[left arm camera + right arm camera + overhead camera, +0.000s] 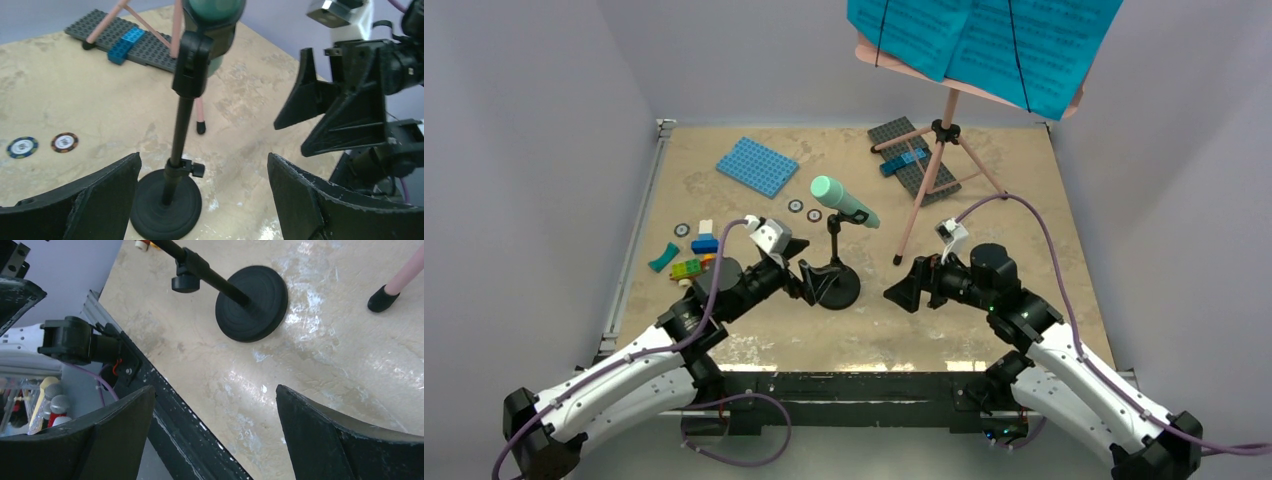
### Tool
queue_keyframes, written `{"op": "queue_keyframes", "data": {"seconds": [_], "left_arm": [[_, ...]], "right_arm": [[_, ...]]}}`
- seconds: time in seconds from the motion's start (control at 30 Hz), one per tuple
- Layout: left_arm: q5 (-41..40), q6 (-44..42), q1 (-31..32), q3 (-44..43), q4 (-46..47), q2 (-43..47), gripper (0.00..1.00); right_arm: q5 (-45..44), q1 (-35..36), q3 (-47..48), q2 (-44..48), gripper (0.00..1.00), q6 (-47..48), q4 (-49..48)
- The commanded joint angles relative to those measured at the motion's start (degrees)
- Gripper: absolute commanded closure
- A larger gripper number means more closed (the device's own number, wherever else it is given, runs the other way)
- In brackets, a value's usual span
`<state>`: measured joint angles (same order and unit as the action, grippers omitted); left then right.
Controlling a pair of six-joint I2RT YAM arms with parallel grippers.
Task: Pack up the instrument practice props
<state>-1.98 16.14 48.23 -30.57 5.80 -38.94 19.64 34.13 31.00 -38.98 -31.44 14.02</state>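
Note:
The pink tripod music stand (936, 170) rises at the back right, with cyan sheet-music pages (984, 40) on its board. A mint-green toy microphone (842, 200) sits tilted in the clip of the small black mic stand (834, 285) at mid-table. My left gripper (816, 283) is open right at that stand. In the left wrist view the pole (181, 135) and round base (165, 205) stand between the wide-apart fingers, nearer the left one, with nothing gripped. My right gripper (900, 288) is open and empty to the right of the base (252, 302), facing the left gripper.
A blue studded baseplate (757, 165) lies at the back left. A grey baseplate (914, 160) with blue bricks sits under the tripod legs. Small coloured bricks (694, 255) and round chips (804, 210) lie at the left. A pink tripod foot (382, 297) rests near my right gripper. The black front rail (854, 385) runs below.

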Motion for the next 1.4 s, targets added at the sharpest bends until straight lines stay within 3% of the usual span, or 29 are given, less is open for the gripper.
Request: {"op": "queue_keyframes", "data": {"seconds": [0.0, 0.1, 0.3, 0.5, 0.63, 0.83, 1.1, 1.37], "left_arm": [[6.71, 1.52, -1.68, -2.49, 0.96, -2.09, 0.0], [5.39, 1.64, -2.67, -2.48, 3.31, -4.65, 0.04], [6.54, -1.09, -2.9, -3.78, 8.13, -10.81, 0.22], [5.77, -4.57, -2.91, 0.65, 18.33, -11.08, 0.2], [4.28, -6.9, -3.05, -0.12, 18.75, -12.18, 0.21], [2.43, -7.62, -3.17, -0.59, 21.16, -15.06, 0.39], [2.57, -8.13, -3.71, -1.48, 23.37, -18.43, 0.44], [5.72, -8.06, -3.75, -2.09, 25.9, -19.98, 0.57]], "right_arm": [[4.13, 0.25, 2.17, -1.64, 0.05, -0.87, -3.3], [3.81, 0.27, 2.19, -1.88, 0.06, -1.59, -4.0], [2.02, 0.32, 2.88, -1.39, 0.06, -1.43, -2.37], [1.6, 0.26, 2.71, 1.32, 0.07, -1.35, -0.74], [1.75, 0.31, 2.66, 2.33, 0.07, -1.36, -0.31], [1.83, 0.31, 2.68, 2.54, 0.07, -1.52, 0.5], [2.06, 0.28, 2.41, 3.21, 0.07, -1.69, 0.79], [2.61, 0.29, 1.96, 3.26, 0.06, -1.47, 0.36]]}}
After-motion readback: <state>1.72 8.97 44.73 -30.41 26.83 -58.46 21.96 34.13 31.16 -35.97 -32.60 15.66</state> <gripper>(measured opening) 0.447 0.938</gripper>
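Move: Just under the clamp that carries the green microphone, the stand's neck lies about 6 cm ahead of the left hand, 4 cm to its right and 2 cm lower. The microphone is some 8 cm ahead, 7 cm right and 6 cm up; the stand's round base sits right below the neck, roughly 23 cm down. A music-stand foot is about 13 cm ahead, 19 cm right on the table. From the right hand the neck is about 9 cm ahead, 14 cm left and 5 cm higher. Reaching back in to the microphone stand, the left hand goes forward about 5 cm and some 3 cm right, dipping, rising and dipping again to end about 2 cm lower. Its fingers narrow from wide open to just under half, one on each side of the pole below the clamp, while the wrist tips up roughly 5 degrees; a firm grip can't be made out. ##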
